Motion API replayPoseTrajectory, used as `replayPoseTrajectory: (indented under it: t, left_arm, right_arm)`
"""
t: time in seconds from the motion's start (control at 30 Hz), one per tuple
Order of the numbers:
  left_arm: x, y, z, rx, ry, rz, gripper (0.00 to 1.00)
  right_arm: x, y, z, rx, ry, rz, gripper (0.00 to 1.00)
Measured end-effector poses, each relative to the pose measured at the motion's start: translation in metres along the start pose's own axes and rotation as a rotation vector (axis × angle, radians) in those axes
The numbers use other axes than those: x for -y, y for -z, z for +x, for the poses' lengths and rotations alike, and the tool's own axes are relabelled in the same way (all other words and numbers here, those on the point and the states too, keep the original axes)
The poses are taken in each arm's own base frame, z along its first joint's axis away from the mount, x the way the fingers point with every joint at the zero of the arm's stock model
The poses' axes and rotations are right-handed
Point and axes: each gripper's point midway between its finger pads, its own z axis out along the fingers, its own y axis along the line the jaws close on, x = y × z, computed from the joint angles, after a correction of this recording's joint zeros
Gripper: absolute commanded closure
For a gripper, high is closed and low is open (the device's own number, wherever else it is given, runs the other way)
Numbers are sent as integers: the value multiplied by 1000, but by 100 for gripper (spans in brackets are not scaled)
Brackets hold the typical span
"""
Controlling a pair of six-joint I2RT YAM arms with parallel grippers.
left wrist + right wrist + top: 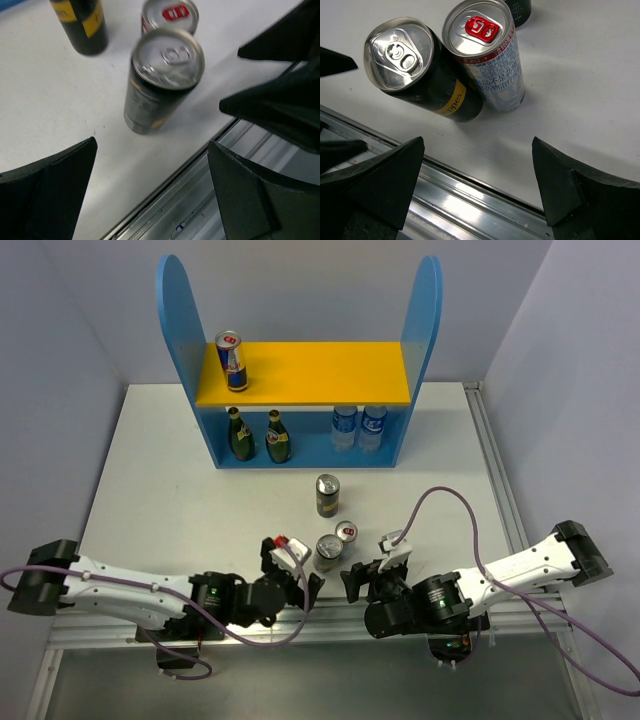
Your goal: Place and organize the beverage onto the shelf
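Note:
The shelf (320, 372) stands at the back of the table. A blue-silver can (232, 360) is on its yellow upper board at the left. Two green bottles (258, 436) stand on the lower level. Three cans stand loose on the table: a dark can (327, 495), a nearer dark can (329, 552) (160, 87) (420, 70), and a silver can with a red tab (346, 533) (170, 15) (490, 55). My left gripper (296, 570) (152, 185) is open and empty just left of the near dark can. My right gripper (368, 570) (477, 185) is open and empty just right of it.
Two small clear bottles with blue labels (359, 427) stand on the shelf's lower level at the right. A metal rail (200, 200) (470, 200) runs along the table's near edge under both grippers. The grippers face each other closely across the near cans.

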Motion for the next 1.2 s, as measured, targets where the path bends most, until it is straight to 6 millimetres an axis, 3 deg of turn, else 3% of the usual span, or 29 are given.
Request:
replayPoseTrajectory:
  t: [0.13,0.27,0.47,0.7,0.8,0.83,0.9,0.97,1.0,1.03,1.07,1.1,1.13,1.2]
  left_arm:
    - [5,-12,29,-41,-66,-18,1]
    - [5,-30,41,-34,-109,-87,1]
    - [13,-55,44,25,-135,-154,1]
    - [4,-76,38,87,-135,-212,3]
    - [-1,-83,33,108,-127,-228,12]
    - [-3,-86,31,114,-127,-234,21]
    - [-8,-92,26,130,-112,-247,28]
    - [-10,-97,20,144,-94,-246,42]
    - [-11,-99,19,148,-89,-246,51]
    - [-12,-101,17,153,-82,-248,71]
    - [-14,-102,17,153,-85,-249,80]
    - [-15,-104,16,154,-84,-248,95]
    - [-15,-105,15,155,-82,-247,100]
    - [-17,-105,15,153,-82,-251,100]
  right_arm:
    - [-1,1,-1,0,-6,-2,5]
    - [-3,3,-7,6,-45,-22,5]
    - [-5,7,-14,13,-89,-44,5]
    - [4,6,-16,29,-54,-21,5]
    - [8,6,-18,43,-40,-9,5]
    - [9,6,-19,47,-40,-8,5]
    - [8,6,-20,46,-54,-16,5]
    - [3,8,-20,40,-73,-33,5]
    - [2,8,-20,38,-82,-39,5]
    - [1,8,-20,37,-87,-43,5]
    - [0,9,-21,37,-92,-46,5]
    - [-1,9,-21,36,-97,-49,5]
    - [-1,9,-21,36,-99,-51,5]
    - [-2,9,-21,33,-103,-53,5]
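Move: The near black can stands about 8 cm ahead of the left hand, 5 cm to its right and its middle some 6 cm lower. The red-tab can is right beside it, about 4 cm farther out and 5 cm farther right; the far black can is some 12 cm straight beyond it. From the right hand, the near black can lies about 3 cm ahead, 7 cm left and a few centimetres lower. The left hand sinks about 5 cm, bearing right, then reaches 8 cm forward and closes on the near black can. ##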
